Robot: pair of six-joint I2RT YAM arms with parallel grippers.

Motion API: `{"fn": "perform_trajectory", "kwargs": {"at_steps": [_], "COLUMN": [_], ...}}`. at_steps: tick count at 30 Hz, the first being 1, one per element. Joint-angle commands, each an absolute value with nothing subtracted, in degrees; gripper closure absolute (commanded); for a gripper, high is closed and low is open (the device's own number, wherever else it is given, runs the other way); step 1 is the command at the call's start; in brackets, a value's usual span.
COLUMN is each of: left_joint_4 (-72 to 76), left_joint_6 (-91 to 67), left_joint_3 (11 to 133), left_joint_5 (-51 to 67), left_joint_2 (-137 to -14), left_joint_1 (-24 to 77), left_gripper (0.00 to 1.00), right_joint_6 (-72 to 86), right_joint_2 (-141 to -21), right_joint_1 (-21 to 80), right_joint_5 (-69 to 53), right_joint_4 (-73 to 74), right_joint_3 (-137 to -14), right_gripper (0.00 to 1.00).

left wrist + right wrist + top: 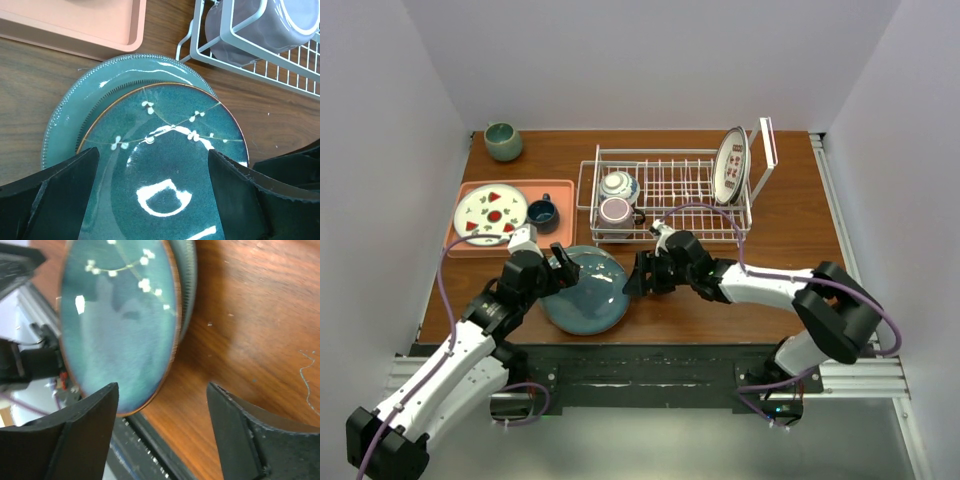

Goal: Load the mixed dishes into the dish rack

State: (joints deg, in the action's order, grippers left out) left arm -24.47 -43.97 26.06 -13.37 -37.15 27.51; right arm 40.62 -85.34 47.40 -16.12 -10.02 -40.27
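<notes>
Two teal plates lie stacked on the table in front of the dish rack (670, 190). The lower one is a lighter plain teal plate (67, 112) with a beaded rim. On it rests a darker teal plate (170, 125) painted with white blossoms. My left gripper (152, 165) hovers open over the dark plate's left part. My right gripper (163, 390) is open at the stack's right edge (620, 290), with the dark plate's rim (167, 355) just inside its left finger. The rack holds a blue-and-white bowl (618, 185), a pinkish mug (615, 210) and an upright white plate (730, 165).
A salmon-pink tray (535, 190) at the left carries a white plate with red fruit marks (490, 212) and a dark blue cup (542, 212). A grey-green cup (503, 140) stands at the back left corner. The table's front edge lies just in front of the stack.
</notes>
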Motion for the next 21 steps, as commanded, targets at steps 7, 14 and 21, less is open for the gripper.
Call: {"fn": "perform_trajectory", "kwargs": {"at_steps": [7, 14, 21], "left_joint_4": [-21.8, -21.1, -20.3], "left_joint_6": [-44.8, -44.5, -44.3], "left_joint_3": [26.1, 26.5, 26.6], "left_joint_5": [-13.3, -13.3, -13.2], "left_joint_2": [-37.7, -38.8, -40.3], "left_joint_1": [27.5, 27.6, 27.6], "left_gripper": [0.04, 0.04, 0.04], "right_joint_6": [44.6, 43.7, 41.3], "right_joint_2": [-93.8, -92.4, -88.3], "right_joint_1": [48.9, 49.0, 49.0], "right_joint_5": [-16.0, -13.4, -8.6], "right_joint_4": [-17.4, -12.4, -6.9], "right_joint_3": [-44.4, -45.0, -45.4], "right_gripper": [0.47, 0.61, 0.69]}}
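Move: The right hand hangs open just off the right rim of the teal plate stack. The top plate's middle is about 11 cm to its left, 4 cm back and 5 cm below. The lavender cup sits in the rack about 15 cm ahead and 4 cm left, the dark mug some 15 cm ahead and 23 cm left. From the left hand, the top plate's middle is about 6 cm right, 6 cm back and 8 cm below. Closing around the right rim of the top teal plate, one finger over its face and the other outside, the right hand first dips about 3 cm and slides 2 cm left into it. Then it eases back up about 1 cm and slightly right, the fingers narrowing all along from about three quarters to a third open. ##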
